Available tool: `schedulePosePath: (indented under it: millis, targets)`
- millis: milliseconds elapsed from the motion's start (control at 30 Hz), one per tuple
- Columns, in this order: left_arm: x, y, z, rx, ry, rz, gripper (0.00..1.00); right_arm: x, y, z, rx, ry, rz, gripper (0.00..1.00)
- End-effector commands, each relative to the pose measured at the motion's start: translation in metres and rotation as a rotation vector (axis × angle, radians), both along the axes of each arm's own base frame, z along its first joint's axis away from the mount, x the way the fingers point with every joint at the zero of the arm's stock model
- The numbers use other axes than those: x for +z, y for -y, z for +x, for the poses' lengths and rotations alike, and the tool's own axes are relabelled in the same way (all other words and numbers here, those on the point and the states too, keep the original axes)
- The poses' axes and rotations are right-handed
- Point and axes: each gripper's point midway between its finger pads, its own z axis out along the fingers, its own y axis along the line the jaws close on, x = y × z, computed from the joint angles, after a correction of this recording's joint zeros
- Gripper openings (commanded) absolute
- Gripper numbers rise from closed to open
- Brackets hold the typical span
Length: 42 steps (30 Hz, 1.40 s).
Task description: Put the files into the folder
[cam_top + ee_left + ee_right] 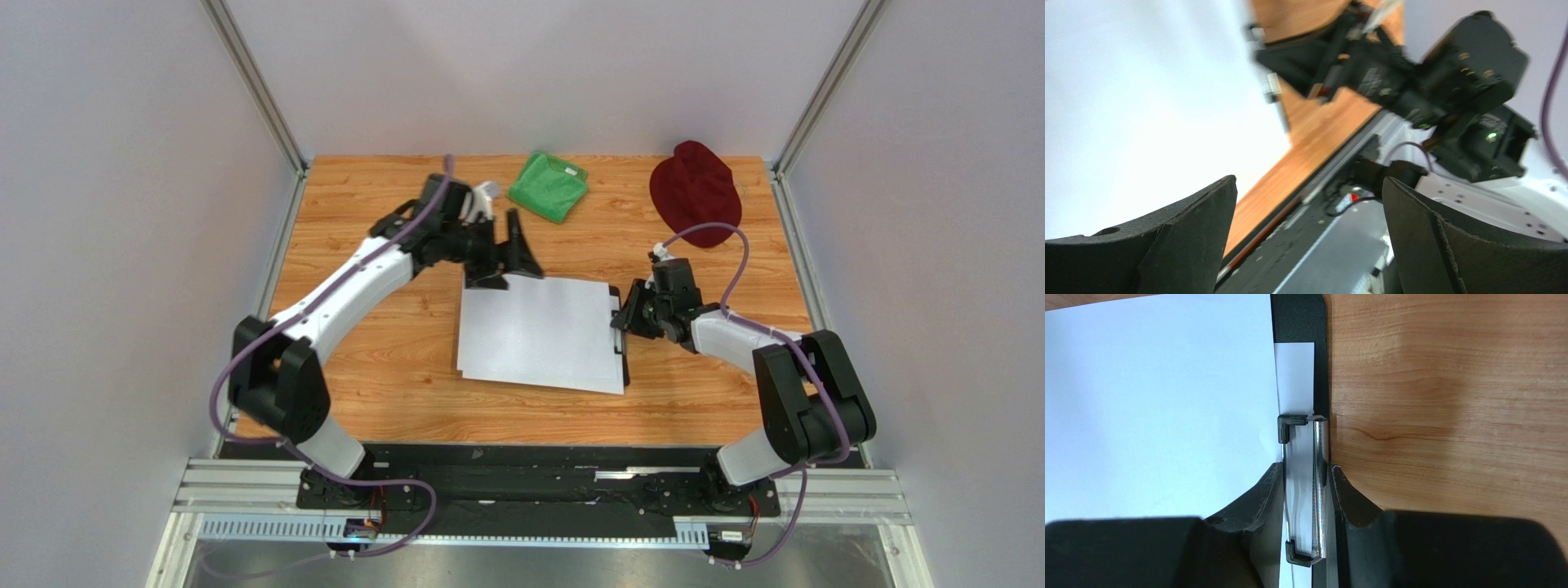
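The files are white sheets lying flat mid-table, filling the left of the right wrist view and showing in the left wrist view. Under them lies the black folder, only its right edge showing. My right gripper is shut on the folder's silver clip, one finger on each side. My left gripper hovers at the sheets' far left corner, open with nothing between its fingers.
A green cloth and a dark red hat lie at the back of the wooden table. Metal frame posts and grey walls stand on both sides. The right arm shows across from the left wrist camera.
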Motion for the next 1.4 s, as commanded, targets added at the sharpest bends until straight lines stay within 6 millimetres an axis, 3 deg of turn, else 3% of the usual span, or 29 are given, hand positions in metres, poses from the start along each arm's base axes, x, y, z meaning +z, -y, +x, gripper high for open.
schedulePosePath:
  millis: [0, 33, 133, 267, 433, 733, 900, 1033, 1367]
  targets:
    - [-0.038, -0.087, -0.027, 0.070, -0.065, 0.141, 0.98, 0.003, -0.012, -0.004, 0.077, -0.011, 0.090, 0.00]
    - [-0.047, -0.105, -0.032, 0.115, -0.079, 0.144, 0.98, 0.004, -0.013, -0.004, 0.084, -0.010, 0.098, 0.00]
    - [-0.060, -0.119, -0.041, 0.155, -0.093, 0.143, 0.98, 0.002, -0.013, -0.004, 0.095, -0.014, 0.107, 0.00]
    - [-0.065, -0.101, -0.039, 0.138, -0.101, 0.017, 0.98, -0.001, -0.011, -0.004, 0.092, -0.023, 0.112, 0.00]
    - [-0.085, -0.096, -0.035, 0.147, -0.166, -0.005, 0.97, -0.003, -0.008, -0.006, 0.090, -0.026, 0.114, 0.00]
    - [-0.107, -0.069, -0.027, 0.116, -0.206, -0.045, 0.76, -0.003, -0.010, -0.004, 0.080, -0.018, 0.134, 0.00]
    - [-0.125, -0.079, -0.022, 0.169, -0.215, 0.044, 0.60, 0.003, -0.010, -0.003, 0.083, 0.004, 0.133, 0.00]
    - [-0.135, -0.089, -0.020, 0.212, -0.217, 0.107, 0.56, 0.018, -0.016, -0.004, 0.110, 0.053, 0.190, 0.00]
    - [-0.144, -0.087, -0.020, 0.220, -0.235, 0.128, 0.47, 0.024, -0.015, -0.005, 0.072, 0.107, 0.272, 0.00]
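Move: The left gripper hangs wide open over the stacked files; the middle of their left edge is about 10 cm to its left, 2 cm back and some 17 cm below. The folder's clip lies about 21 cm to its right, 3 cm back and 17 cm down, with the green cloth roughly 25 cm ahead and 7 cm right, also 17 cm down. The right gripper already has the clip between its fingers; that files' edge lies about 30 cm to its left, level with it fore and aft, 1 cm down. Sweep the left gripper left towards the files' left edge, then bring it down about 15 cm, ending some 9 cm left of the start after a small swing back right. Tip the fingers some 15 degrees farther down and half close them astride the edge, one fingertip on the top sheet. Keep the right gripper's hold on the clip, rolling about 10 degrees and easing back 1.5 cm late on. ##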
